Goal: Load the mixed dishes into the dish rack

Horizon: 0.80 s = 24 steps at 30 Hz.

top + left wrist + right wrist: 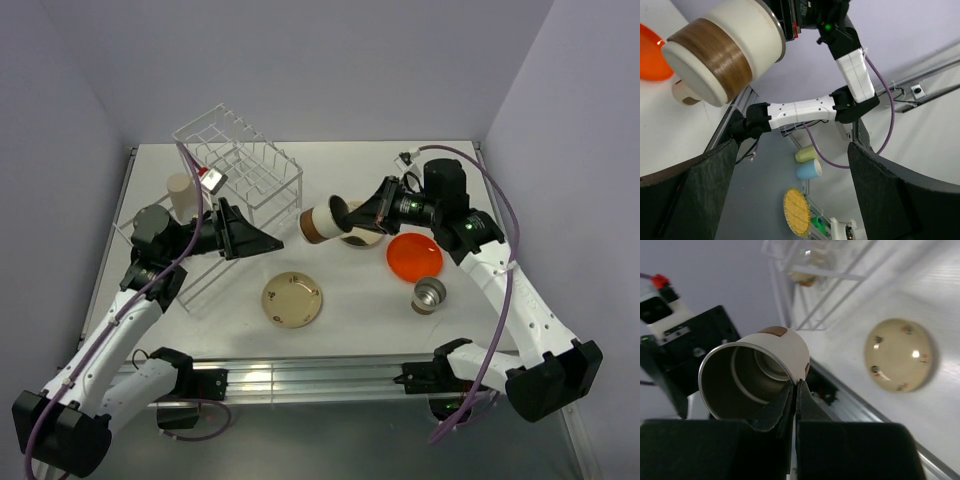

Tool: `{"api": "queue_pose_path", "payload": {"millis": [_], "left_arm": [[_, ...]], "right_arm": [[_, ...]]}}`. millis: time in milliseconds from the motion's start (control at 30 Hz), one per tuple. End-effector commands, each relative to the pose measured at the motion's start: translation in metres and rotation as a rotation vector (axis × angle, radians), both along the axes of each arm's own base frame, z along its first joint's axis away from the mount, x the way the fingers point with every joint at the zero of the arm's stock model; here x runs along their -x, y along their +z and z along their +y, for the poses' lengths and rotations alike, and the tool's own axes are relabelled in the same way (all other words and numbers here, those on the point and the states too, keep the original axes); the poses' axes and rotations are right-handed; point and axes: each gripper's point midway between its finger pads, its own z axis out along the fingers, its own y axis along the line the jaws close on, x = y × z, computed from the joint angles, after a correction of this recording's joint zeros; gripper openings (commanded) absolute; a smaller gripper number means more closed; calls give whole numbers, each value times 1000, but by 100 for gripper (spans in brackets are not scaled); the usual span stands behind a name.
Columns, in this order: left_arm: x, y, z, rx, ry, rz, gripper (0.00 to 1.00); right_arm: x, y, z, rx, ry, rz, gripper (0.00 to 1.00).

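My right gripper (347,214) is shut on the rim of a cream cup with a brown band (320,223) and holds it on its side above the table, base pointing left. The right wrist view shows its mouth (747,382) with the fingers pinching the rim. My left gripper (255,236) is open and empty, just left of the cup's base (722,50). The white wire dish rack (243,163) stands at the back left. A tall beige cup (183,195) stands in its low section. A cream plate with brown motifs (292,299), an orange plate (414,255) and a metal cup (430,294) lie on the table.
The rack's low tray section (195,275) lies under my left arm. A cream dish (362,238) sits partly hidden under the right gripper. The cream plate also shows in the right wrist view (899,354), and the orange plate in the left wrist view (650,52).
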Motion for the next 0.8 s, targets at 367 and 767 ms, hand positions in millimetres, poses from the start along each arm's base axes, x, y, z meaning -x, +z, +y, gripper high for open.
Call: {"api": "queue_pose_path", "payload": {"millis": [367,767], "left_arm": [[0,30,-34,66,-50,-111,99],[6,57,-30,98,-36,-189,99]], "right_arm": [[53,90,49,-315,270,-55,0],[73,95,62,-372,324,-46,0]]}}
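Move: My right hand already pinches the steel cup by its rim, and the wide-open left gripper it is being taken to lies about 20 cm to that hand's left, 6 cm back and 3 cm higher. From my left hand the cup is some 14 cm to the right, 7 cm ahead and 5 cm below. The near plate is on the table some 35 cm beneath my left hand, 4 cm to the right; the dish rack's middle is roughly 20 cm left, 20 cm ahead and 28 cm down. I bring the cup to my left hand for a handover: my right hand keeps its rim pinch and goes up, left and back, about 11 cm in all, tipping its left side up and swinging counter-clockwise some 25 degrees altogether. Meanwhile my left hand, fingers staying wide open, reaches about 3.5 cm right towards the cup, then rises about 3 cm to take its bottom end between the fingers. ##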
